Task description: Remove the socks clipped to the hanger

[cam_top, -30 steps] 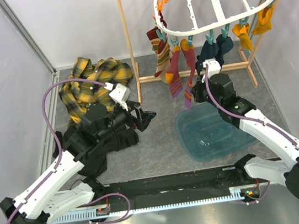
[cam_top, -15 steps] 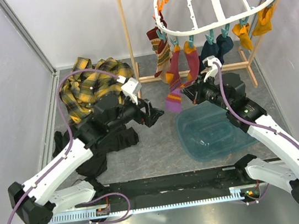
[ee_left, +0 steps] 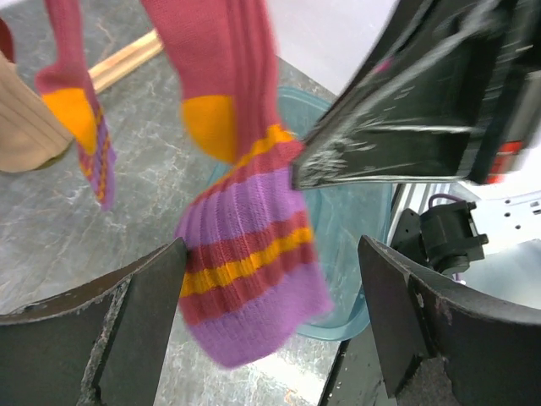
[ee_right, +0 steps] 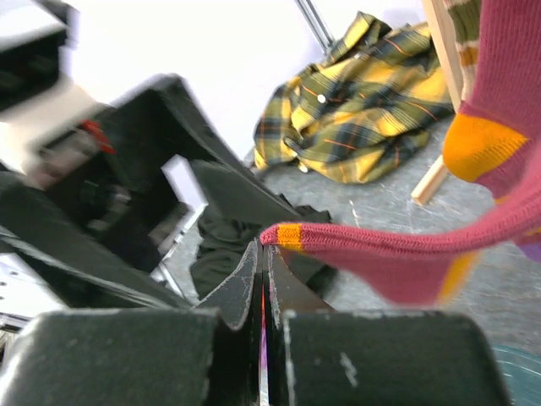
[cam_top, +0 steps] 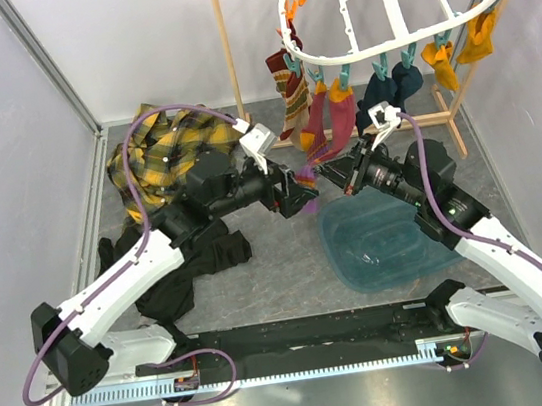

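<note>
The white oval hanger (cam_top: 399, 38) hangs at the upper right with socks clipped under its rim: maroon striped ones (cam_top: 292, 89), navy (cam_top: 382, 96) and mustard (cam_top: 480, 35). One maroon striped sock (cam_top: 339, 123) is stretched down and left from its clip. My right gripper (cam_top: 349, 170) is shut on its leg; a sliver of fabric shows between the fingertips (ee_right: 263, 254). The sock's purple cuff (ee_left: 254, 288) hangs between the wide-open fingers (ee_left: 135, 321) of my left gripper (cam_top: 300, 191), touching neither.
A teal tub (cam_top: 388, 247) sits on the floor under the right arm. The yellow plaid shirt (cam_top: 158, 153) and a black garment (cam_top: 183, 261) lie at the left. The wooden frame (cam_top: 228, 68) stands behind the socks. A beige sock (ee_left: 25, 127) hangs nearby.
The right gripper has drawn the maroon sock's leg up and to the left, stretching it. The left arm has swung right until its open fingers flank the purple cuff.
</note>
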`<state>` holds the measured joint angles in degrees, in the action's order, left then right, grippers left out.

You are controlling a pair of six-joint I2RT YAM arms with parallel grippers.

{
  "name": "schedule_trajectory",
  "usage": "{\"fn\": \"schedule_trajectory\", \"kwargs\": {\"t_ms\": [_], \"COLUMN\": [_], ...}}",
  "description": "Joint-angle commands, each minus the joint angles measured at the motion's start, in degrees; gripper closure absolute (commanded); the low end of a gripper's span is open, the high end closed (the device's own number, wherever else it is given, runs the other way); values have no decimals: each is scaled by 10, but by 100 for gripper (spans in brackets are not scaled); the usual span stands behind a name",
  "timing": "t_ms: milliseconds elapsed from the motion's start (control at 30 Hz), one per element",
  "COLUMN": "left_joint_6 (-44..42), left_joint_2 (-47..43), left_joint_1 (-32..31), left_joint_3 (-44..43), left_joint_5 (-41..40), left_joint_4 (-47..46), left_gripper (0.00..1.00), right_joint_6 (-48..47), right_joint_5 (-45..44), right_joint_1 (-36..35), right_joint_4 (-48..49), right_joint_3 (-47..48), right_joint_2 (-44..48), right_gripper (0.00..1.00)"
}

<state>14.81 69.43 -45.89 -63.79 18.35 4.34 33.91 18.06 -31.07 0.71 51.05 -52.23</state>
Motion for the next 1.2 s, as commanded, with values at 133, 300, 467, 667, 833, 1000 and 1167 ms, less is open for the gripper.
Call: {"fn": "schedule_trajectory", "kwargs": {"t_ms": [133,300,467,667,833,1000,1167], "left_joint_6": [-30,-36,-35,-36,-23,-21,-19], "left_joint_2": [44,33,-9,-36,-61,-82,-95], "left_joint_1": [-23,-23,-23,-22,-20,-17,-17], "left_joint_3": [-34,-39,-24,-7,8,14,23], "left_joint_5": [-52,-63,-38,-7,-3,6,2], "left_joint_4": [-31,-22,16,49,55,64,62], "left_gripper": [36,98,98,98,98,98,98], "right_joint_6": [49,21,-69,-160,-211,-224,-227], "right_joint_5": [6,-14,-83,-172,-240,-257,-281], "right_joint_1": [-11,-13,-14,-14,-13,-13,-13], "right_joint_4": [56,16,-85,-145,-221,-255,-263], "right_joint_3": [3,21,112,224,349,407,433], "right_joint_2": [17,18,14,-16,-96,-148,-180], "right_gripper": [100,100,59,38,33,27,26]}}
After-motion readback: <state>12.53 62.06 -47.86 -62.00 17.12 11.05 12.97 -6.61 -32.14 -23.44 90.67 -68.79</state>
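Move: The striped toe of the red sock, still pinched above by the shut right fingers, hangs about 4 cm to the left hand's right, 1 cm ahead and 2 cm lower; the second red sock hangs 10 cm ahead of that hand and 5 cm right. From the right hand, the clip holding the pinched sock is roughly 12 cm ahead, 7 cm right and 16 cm up; the second red sock hangs 9 cm ahead and 1 cm right, the dark sock 12 cm ahead and 13 cm right. Lower the open left gripper about 3 cm and slightly right around the sock's toe and shut it there. Then let go with the right and lift that opening gripper some 15 cm, first bearing right, then forward and a little down towards the clip, turning it clockwise. Meanwhile draw the gripped toe back, left and a little up with the left. ##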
